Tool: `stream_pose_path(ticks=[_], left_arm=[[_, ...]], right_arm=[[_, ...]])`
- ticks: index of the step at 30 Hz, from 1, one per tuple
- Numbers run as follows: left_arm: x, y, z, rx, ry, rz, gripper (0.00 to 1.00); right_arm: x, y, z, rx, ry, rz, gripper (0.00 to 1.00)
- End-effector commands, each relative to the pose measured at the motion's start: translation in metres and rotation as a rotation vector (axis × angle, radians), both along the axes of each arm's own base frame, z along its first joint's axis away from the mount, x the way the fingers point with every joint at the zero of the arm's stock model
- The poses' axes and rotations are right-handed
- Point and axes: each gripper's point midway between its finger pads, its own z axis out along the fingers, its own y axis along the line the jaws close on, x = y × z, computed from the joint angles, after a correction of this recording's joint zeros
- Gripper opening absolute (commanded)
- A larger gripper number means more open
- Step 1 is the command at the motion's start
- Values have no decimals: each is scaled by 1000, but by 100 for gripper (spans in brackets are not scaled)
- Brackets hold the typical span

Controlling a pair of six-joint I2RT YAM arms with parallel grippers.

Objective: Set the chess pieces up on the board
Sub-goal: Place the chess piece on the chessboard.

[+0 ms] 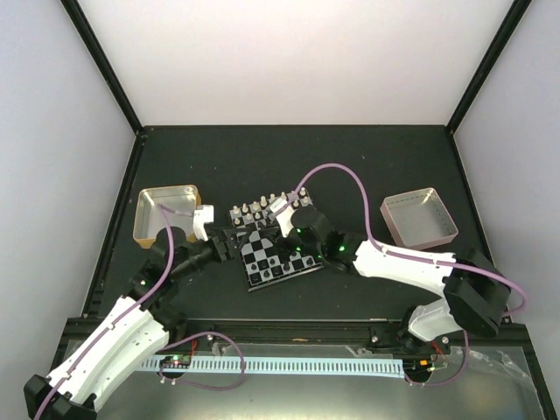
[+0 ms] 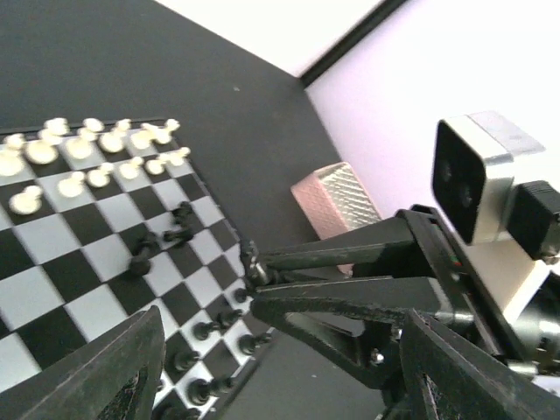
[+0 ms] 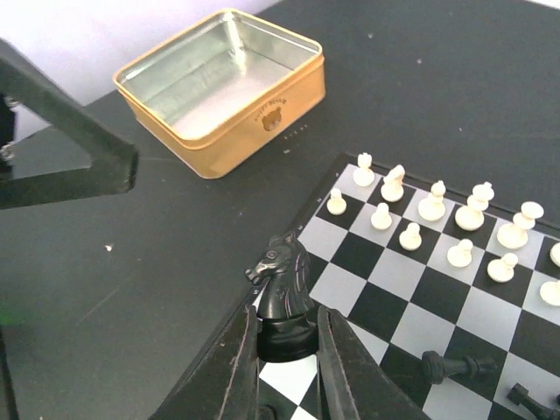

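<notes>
The board (image 1: 293, 262) lies mid-table, with white chess pieces (image 1: 261, 209) ranked along its far edge. My right gripper (image 3: 287, 343) is shut on the base of a black knight (image 3: 283, 287), held upright just over the board's left edge (image 3: 325, 197). In the top view that gripper (image 1: 255, 248) reaches across the board toward the left. My left gripper (image 2: 280, 385) stands open with nothing between its fingers, just left of the board (image 2: 96, 254) and facing the right gripper's tips (image 2: 254, 273). Two black pieces (image 2: 162, 241) lie toppled mid-board. Others (image 2: 210, 328) stand along the nearest edge.
A gold tin (image 1: 168, 213) with an open top sits left of the board, close behind my left wrist. A pink tin (image 1: 418, 219) sits to the right. A perforated white strip (image 1: 289, 366) runs along the table's near edge between the arm bases.
</notes>
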Motion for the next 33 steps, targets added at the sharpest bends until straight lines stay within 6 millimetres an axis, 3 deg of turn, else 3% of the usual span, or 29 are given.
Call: stream_pose_path(ticks=[1,7,17,27,33], left_arm=[[-8,-18,43,-111,-100,-123,73],[-7,-26,42,-121,-79,-166,59],[4,-35,39,-113,-37,-179,45],[14,-35,29,-95,2,-149,25],[14,-38,29,-92,-4,-167,18]], right_arm=[[-7,6,43,147,-125,66,13],[-16,5,46,171,-133,106,13],[-28,6,52,203,-132,165,13],[-33,5,48,198,-131,183,14],[-35,5,44,183,-139,209,14]])
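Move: The black knight is already held upright by its base in the right fingertips, its middle about 1 cm above that hand point. From the left hand it lies some 4 cm ahead, 4 to the right and 3 below; the left fingers' gap is thus about 4 back, 4 left and 4 above the right hand. From the right hand, the board's middle is 4 to the right and level, 15 below; the white pieces are 11 straight ahead, 14 below. Up and back by about 3 cm each, the right hand brings the black knight to the left gripper, turning some 10 degrees counter-clockwise and keeping its grip on the base. The left hand reaches roughly 4 cm to the right towards it, first rising slightly, then edging forward and settling as it turns a little clockwise, and draws its wide-open fingers nearly shut around the knight's head. ##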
